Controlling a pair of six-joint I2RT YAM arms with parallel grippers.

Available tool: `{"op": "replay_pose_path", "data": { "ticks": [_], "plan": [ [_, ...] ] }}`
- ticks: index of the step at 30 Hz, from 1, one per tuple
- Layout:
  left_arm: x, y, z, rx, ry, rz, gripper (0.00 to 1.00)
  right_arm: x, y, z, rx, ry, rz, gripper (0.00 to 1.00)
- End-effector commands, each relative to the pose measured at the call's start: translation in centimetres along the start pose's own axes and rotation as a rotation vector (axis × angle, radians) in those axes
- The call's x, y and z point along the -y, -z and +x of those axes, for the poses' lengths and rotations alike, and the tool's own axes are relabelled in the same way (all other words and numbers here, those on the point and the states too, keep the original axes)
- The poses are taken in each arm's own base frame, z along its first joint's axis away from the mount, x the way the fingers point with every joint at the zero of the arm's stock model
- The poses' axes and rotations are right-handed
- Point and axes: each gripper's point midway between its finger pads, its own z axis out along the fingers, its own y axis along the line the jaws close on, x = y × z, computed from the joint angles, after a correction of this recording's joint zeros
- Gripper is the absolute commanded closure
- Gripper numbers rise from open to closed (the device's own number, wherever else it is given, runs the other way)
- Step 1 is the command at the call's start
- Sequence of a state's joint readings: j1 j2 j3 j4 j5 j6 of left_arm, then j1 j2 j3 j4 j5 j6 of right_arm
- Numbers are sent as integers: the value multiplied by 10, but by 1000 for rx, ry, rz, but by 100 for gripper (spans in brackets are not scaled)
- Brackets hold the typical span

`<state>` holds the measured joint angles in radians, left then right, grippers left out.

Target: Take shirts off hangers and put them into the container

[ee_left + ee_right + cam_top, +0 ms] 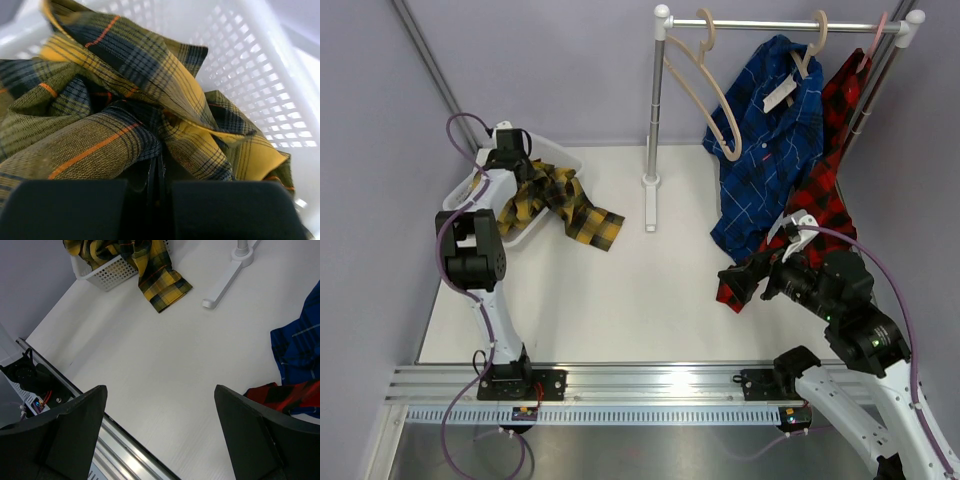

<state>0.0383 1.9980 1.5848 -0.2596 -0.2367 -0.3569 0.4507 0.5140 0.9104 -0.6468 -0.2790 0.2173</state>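
The yellow-and-black shirt (pixel 565 200) lies bunched in the white slotted container (pixel 556 152) at the far left, one end spilling over the rim onto the table. My left gripper (pixel 512 168) is down in the container. In the left wrist view it (pixel 157 159) is shut, with the shirt's cloth (pixel 100 135) pinched at its tips beside the container's wall (pixel 250 75). The blue shirt (pixel 770 150) and the red-and-black shirt (pixel 828 190) hang from hangers (pixel 810 45) on the rack. One beige hanger (pixel 705 85) hangs bare. My right gripper (pixel 745 282) stands open and empty beside the red shirt's lower hem (pixel 285 395).
The white-and-steel rack's pole (pixel 655 110) and foot (pixel 650 205) stand at the back centre. The foot (pixel 225 285) also shows in the right wrist view. A metal rail (pixel 650 385) runs along the table's near edge. Grey walls close the back and sides.
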Motion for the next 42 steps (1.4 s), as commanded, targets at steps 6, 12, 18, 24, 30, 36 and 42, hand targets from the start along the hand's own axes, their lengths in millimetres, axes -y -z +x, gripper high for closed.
{"op": "replay_pose_path", "data": {
  "ticks": [6, 12, 18, 24, 30, 36, 42],
  "plan": [
    [11, -41, 34, -183, 51, 94, 100, 3, -8, -4, -2, 4, 6, 2],
    [15, 12, -16, -78, 59, 128, 67, 1, -6, -6, 11, 5, 0, 2],
    [20, 97, -82, 121, 79, 139, 20, -4, -4, -8, 25, 2, -25, 2],
    [34, 170, -95, 235, 83, 165, 1, -7, 1, -9, 42, 5, -35, 2],
    [72, 210, -39, 223, 64, 179, 1, -8, 2, -11, 54, 5, -38, 2],
    [64, 186, 51, 84, 65, 95, 2, -9, 7, -10, 60, 8, -39, 2],
    [68, 150, 109, -26, 41, 69, 4, -10, 3, -11, 60, 7, -47, 2]
  ]
}}
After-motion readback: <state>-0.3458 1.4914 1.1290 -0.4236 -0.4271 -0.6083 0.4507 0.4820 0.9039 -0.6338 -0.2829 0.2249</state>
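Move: The left hand still holds a bunch of the yellow shirt at the container's far end; the container's middle is some 6 cm back, level sideways and 5 cm below. The shirt's sleeve hangs out over the near right rim, its cuff on the table roughly 16 cm back, 18 cm right and 11 cm below the hand. The rack foot lies about 11 cm back, 32 cm right and 12 cm down. From the right hand, the container is about 30 cm ahead, 50 cm left and 22 cm lower. Downward first, the left hand presses the pinched shirt about 5 cm deeper into the container, then opens its fingers wide and lets go. It climbs well clear, sweeps back and to the right across the container's rim, and sinks again with fingers open to hover close over the overhanging sleeve, ending some 15 cm back and 13 cm right of where it began. ##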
